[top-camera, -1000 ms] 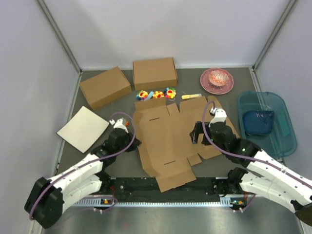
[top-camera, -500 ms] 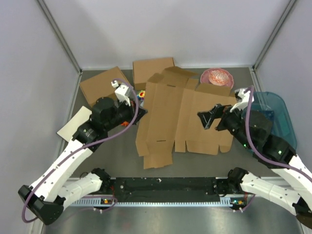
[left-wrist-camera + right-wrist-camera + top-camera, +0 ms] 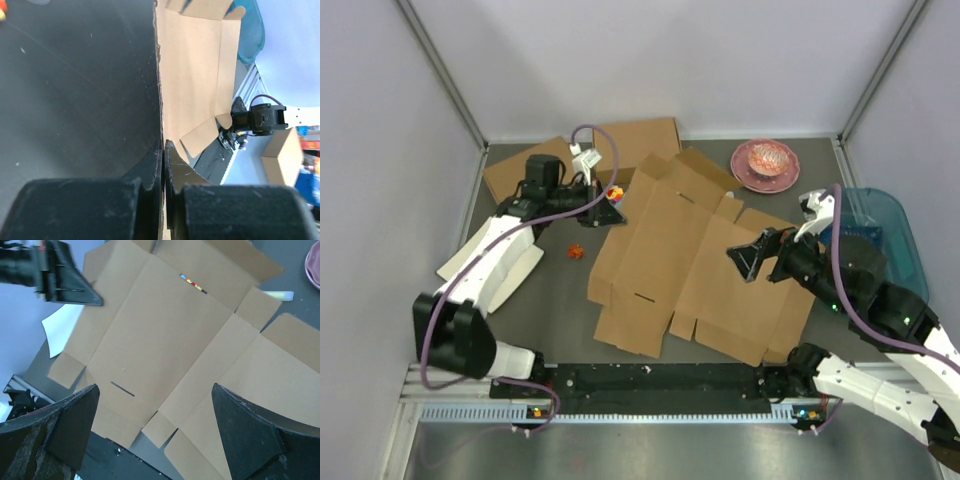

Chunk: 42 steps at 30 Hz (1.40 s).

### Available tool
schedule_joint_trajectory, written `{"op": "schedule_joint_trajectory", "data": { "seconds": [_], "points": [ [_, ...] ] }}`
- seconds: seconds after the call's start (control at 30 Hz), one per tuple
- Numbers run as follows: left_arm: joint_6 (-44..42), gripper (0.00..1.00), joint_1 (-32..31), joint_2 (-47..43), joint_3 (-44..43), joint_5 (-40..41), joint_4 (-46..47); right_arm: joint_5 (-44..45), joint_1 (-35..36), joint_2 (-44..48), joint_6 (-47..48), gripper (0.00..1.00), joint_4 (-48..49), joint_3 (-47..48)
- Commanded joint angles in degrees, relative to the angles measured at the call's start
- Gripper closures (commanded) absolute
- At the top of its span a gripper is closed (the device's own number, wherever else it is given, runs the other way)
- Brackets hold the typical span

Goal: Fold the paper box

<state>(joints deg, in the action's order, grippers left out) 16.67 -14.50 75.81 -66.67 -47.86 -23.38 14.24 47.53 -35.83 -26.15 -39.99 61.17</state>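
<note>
The paper box (image 3: pixel 690 260) is a flat brown die-cut sheet lying slantwise across the middle of the table, flaps spread. My left gripper (image 3: pixel 613 213) is at the sheet's back left edge and is shut on it. The left wrist view shows the thin cardboard edge (image 3: pixel 160 75) running straight into the closed left gripper (image 3: pixel 163 150). My right gripper (image 3: pixel 760 262) hovers over the right half of the sheet with its jaws wide apart and nothing in them. In the right wrist view the paper box (image 3: pixel 165 330) fills the space under the open right gripper (image 3: pixel 155 387), and the left gripper (image 3: pixel 65 277) shows at top left.
Two formed cardboard boxes (image 3: pixel 638 140) (image 3: pixel 510 172) stand at the back. A pink plate (image 3: pixel 765 163) is at back right, a blue tray (image 3: pixel 885 245) along the right wall. An off-white board (image 3: pixel 485 255) lies under the left arm. Small coloured toys (image 3: pixel 575 251) (image 3: pixel 613 193) sit beside the sheet's left edge.
The sheet was carried from the near edge toward the back, lifted, and now lies turned at a slant. My left arm swung to the back, still gripping. The right gripper pulled back, open.
</note>
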Motion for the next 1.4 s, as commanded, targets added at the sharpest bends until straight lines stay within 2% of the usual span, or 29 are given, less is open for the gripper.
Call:
{"op": "schedule_joint_trajectory", "data": {
  "seconds": [0.0, 0.03, 0.1, 0.17, 0.23, 0.27, 0.3, 0.37, 0.43, 0.47, 0.5, 0.57, 0.63, 0.67, 0.73, 0.77, 0.87, 0.97, 1.2, 1.37],
  "points": [
    [1.7, 0.97, 0.5, 8.0, -4.9, -5.7, 3.5, -1.5, 0.6, 0.8, -0.7, 0.05, -0.2, -1.3],
    [1.3, 0.93, 0.6, 9.3, -5.7, -4.4, 4.0, -1.5, 0.6, 0.8, -0.8, 0.05, -0.2, -1.7],
    [0.8, 0.7, 0.9, 12.7, -9.2, -1.4, 4.1, -1.1, 0.6, 0.9, -0.8, 0.05, -0.2, -2.5],
    [1.2, 0.59, 1.6, 14.0, -12.2, 2.0, 3.6, -0.7, 0.6, 0.9, -0.5, 0.04, -0.3, -2.8],
    [2.5, 0.37, 2.0, 13.1, -13.5, 8.2, 3.0, -0.6, 0.7, 1.1, -0.3, 0.05, -0.4, -3.0],
    [3.1, 0.08, 2.2, 10.8, -12.9, 11.3, 2.7, -0.1, 0.7, 1.3, -0.1, 0.05, -0.4, -3.1],
    [4.3, 0.01, 2.2, 9.3, -12.0, 17.9, 2.7, 0.3, 0.6, 1.6, 0.0, 0.05, -0.4, -3.4],
    [8.2, 0.01, 2.1, 3.3, -6.0, 25.8, 4.1, 1.7, 0.6, 1.6, 0.0, 0.05, -0.4, -3.9],
    [16.1, 0.01, 2.2, -2.3, 0.9, 33.8, 6.0, 2.7, 0.6, 1.6, 0.0, 0.04, -0.3, -4.7],
    [19.9, 0.01, 2.2, -8.5, 8.9, 36.6, 6.7, 3.1, 0.6, 1.4, 0.0, 0.04, -0.1, -5.2],
    [25.8, 0.01, 2.1, -11.7, 12.8, 37.9, 6.6, 3.3, 0.6, 1.3, 0.1, 0.04, 0.1, -6.0],
    [31.3, 0.01, 0.5, -21.3, 23.1, 42.4, 4.0, 3.6, 0.6, 0.9, 0.0, 0.04, 0.4, -6.9],
    [37.4, 0.01, -1.7, -28.7, 29.3, 44.3, -0.2, 3.4, 0.6, 0.4, -0.2, 0.04, 0.9, -7.7],
    [39.6, 0.01, -2.9, -37.8, 35.8, 45.3, -0.5, 3.0, 0.6, 0.0, -0.1, 0.04, 1.0, -8.0],
    [46.2, 0.01, -5.9, -47.8, 41.2, 47.3, -2.0, 2.7, 0.7, -0.4, -0.7, 0.04, 1.7, -8.8],
    [48.3, 0.01, -9.1, -56.1, 44.3, 51.3, -4.2, 2.6, 0.6, -0.6, -0.9, 0.04, 1.8, -9.0],
    [53.1, 0.01, -13.0, -65.5, 45.9, 55.0, -15.4, 1.8, 0.6, -1.0, -2.1, 0.04, 3.3, -10.2],
    [54.4, 0.01, -13.3, -68.1, 47.8, 54.3, -22.6, 0.6, 0.6, -1.4, -3.7, 0.04, 5.2, -11.9],
    [57.7, 0.05, -13.3, -74.9, 55.5, 45.8, -27.2, -0.1, 0.6, -1.7, -5.8, 0.05, 6.4, -14.2],
    [58.5, 0.05, -13.3, -77.5, 59.6, 44.2, -29.4, 0.1, 0.6, -1.7, -6.9, 0.05, 6.5, -15.2]
  ]
}}
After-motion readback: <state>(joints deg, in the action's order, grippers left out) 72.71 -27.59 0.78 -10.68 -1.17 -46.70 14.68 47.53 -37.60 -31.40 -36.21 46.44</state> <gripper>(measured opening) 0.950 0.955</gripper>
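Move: The left hand, about 24 cm above the table, still pinches the raised left edge of the paper box, whose middle lies level with it, some 16 cm right and 20 below. The box's near flap is roughly 16 cm back and 1 right; the orange flower lies 2 ahead, 11 left; the toys 17 ahead, 2 left. From the right hand, the box's middle is about 11 cm ahead, 12 left, 28 below. Left hand carries its edge forward, lets go, draws back about 25 cm, leftward and down; open right sinks 10 cm. ##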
